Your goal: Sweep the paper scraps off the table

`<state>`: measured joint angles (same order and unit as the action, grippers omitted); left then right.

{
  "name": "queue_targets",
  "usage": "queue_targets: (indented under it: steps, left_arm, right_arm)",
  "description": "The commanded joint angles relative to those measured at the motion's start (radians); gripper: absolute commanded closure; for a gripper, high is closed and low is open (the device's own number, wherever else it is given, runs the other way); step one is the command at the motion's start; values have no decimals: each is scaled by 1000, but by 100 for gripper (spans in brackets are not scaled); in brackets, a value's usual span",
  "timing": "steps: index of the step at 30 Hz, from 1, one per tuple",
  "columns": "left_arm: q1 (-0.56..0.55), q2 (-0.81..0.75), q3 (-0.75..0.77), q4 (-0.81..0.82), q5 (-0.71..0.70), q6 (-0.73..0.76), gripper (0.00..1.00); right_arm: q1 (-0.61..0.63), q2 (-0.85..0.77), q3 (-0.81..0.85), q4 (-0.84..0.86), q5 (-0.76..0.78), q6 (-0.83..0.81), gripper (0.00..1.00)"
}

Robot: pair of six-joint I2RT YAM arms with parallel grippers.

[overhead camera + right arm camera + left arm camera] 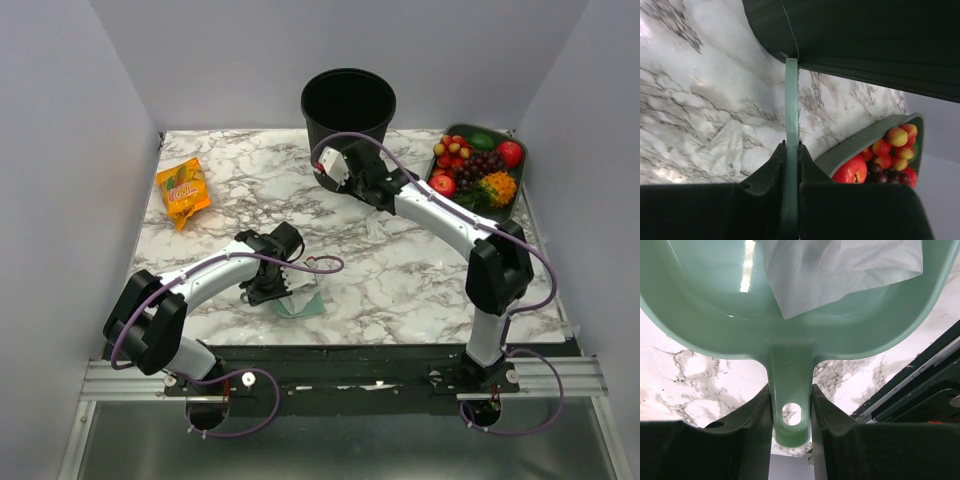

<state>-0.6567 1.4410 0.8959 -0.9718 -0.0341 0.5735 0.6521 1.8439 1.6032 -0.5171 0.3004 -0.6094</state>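
Note:
No red paper scraps show in any view. A white crumpled piece of paper [378,228] lies on the marble table [420,290], right of centre; it also shows in the right wrist view [725,145]. Another white piece [840,270] lies inside the teal dustpan [790,330]. My left gripper [791,405] is shut on the dustpan's handle, and the dustpan [300,303] sits near the table's front edge. My right gripper [791,150] is shut on a thin teal brush handle [791,100], and it is held up beside the black bucket [348,105].
The black bucket [865,40] stands at the back centre. A dark tray [524,175] of fruit is at the back right, its rim in the right wrist view [855,145]. An orange snack packet [183,192] lies at the back left.

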Motion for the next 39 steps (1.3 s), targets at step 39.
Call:
queue_targets:
  steps: [39]
  left_arm:
    - [-8,24,46,-41,19,-17,100]
  right_arm:
    - [61,-250,-52,-333,-778,470,99]
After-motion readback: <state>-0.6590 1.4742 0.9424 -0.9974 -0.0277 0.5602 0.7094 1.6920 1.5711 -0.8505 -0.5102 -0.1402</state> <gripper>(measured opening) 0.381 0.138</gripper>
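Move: The right hand grips the brush about 15 cm above the table. From it, the dustpan with a paper scrap in it lies some 24 cm back and 20 cm to the left, down on the table. A clear white scrap lies about 6 cm back and 1 cm right, on the table below; the bin stands some 13 cm ahead and 10 cm left, its middle about level with the hand. The left hand holds the dustpan's handle; the pan's middle is about 11 cm to its right and 3 cm ahead. Down some 7 cm first, drifting slightly right, the right hand then sweeps the brush away from the bin, back almost 20 cm and, from midway, swinging left to the dustpan, lifting again to about its starting height. Meanwhile the wrist tips about 45 degrees so the fingers point down, their grip on the brush unchanged. The left hand keeps the pan practically still. ##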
